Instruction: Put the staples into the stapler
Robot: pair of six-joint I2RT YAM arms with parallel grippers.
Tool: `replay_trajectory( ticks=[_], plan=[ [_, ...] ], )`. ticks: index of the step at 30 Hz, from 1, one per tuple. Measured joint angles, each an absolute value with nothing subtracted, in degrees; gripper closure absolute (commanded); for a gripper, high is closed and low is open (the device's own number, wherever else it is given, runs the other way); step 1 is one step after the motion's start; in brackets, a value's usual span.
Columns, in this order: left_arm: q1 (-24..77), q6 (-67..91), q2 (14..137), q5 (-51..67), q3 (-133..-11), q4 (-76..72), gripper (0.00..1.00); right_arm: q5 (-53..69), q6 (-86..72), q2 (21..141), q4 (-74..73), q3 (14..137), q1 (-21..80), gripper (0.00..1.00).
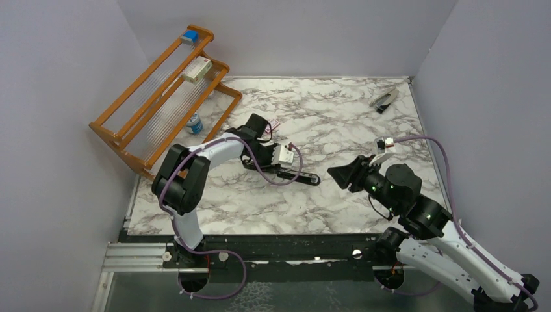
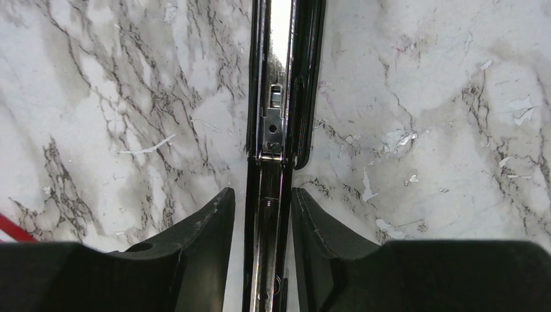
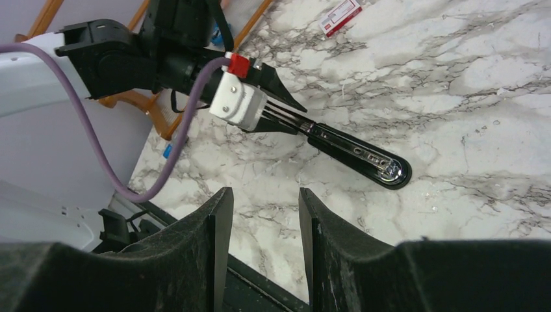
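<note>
The black stapler (image 1: 305, 178) lies opened flat on the marble, its silver inner rail (image 2: 271, 123) facing up. My left gripper (image 1: 289, 170) stands over its rear half, jaws open. The fingers (image 2: 208, 221) flank the stapler (image 2: 266, 214) with a thin strip of marble showing on each side. The right wrist view shows the stapler (image 3: 357, 153) stretching out from under the left gripper (image 3: 295, 116). My right gripper (image 3: 265, 195) hovers open and empty to the stapler's right, over the middle of the table. A small red-and-white packet (image 3: 341, 14) lies behind the left arm. No loose staples show.
A wooden rack (image 1: 162, 97) stands at the back left, holding a white-and-red box (image 1: 197, 68), a blue item (image 1: 189, 36) and a small bottle (image 1: 193, 123). A grey stapler-like tool (image 1: 383, 99) lies at the back right. Walls close in on three sides.
</note>
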State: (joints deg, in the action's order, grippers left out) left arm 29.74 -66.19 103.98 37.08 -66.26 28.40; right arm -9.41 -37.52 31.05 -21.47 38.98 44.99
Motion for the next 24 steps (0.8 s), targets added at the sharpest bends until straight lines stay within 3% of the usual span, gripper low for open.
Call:
replay_trajectory(
  ticks=[5,9,13,24],
  plan=[
    [28.0,-61.1,98.8,39.2,-65.7,25.1,0.51,-11.7,-37.5,30.8,-22.6,39.0,45.0,0.54],
    [25.6,-52.0,88.5,39.2,-61.4,14.4,0.39,-14.6,-37.5,30.8,-22.9,39.2,45.0,0.54],
    [23.9,-39.7,77.8,36.6,-55.6,2.5,0.35,-18.6,-37.3,32.4,-23.0,40.8,45.0,0.54],
    [24.0,-12.2,64.5,21.6,-45.6,-3.1,0.28,-28.6,-28.5,56.0,-25.7,57.8,44.3,0.54]
  ],
)
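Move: The left hand stands low astride the open stapler, just left of its hinge; the stapler's middle is about 3 cm to the right, 1 cm back and 1 cm below. The staple box lies some 17 cm ahead and 1 cm left, 1 cm lower; the blue tub is about 18 cm ahead and 32 cm left. From the high right hand, the box is roughly 28 cm ahead, 19 cm left and 22 cm below. Up and off the stapler goes the left hand, rising about 18 cm from between-the-fingers height, then easing left while it swings counter-clockwise, its already parted fingers spreading wider. The right hand, empty and half open, drifts a little right, then reaches forward some 8 cm at a quickening pace, nearer to the staple box, turning clockwise and rolling its left side down. ##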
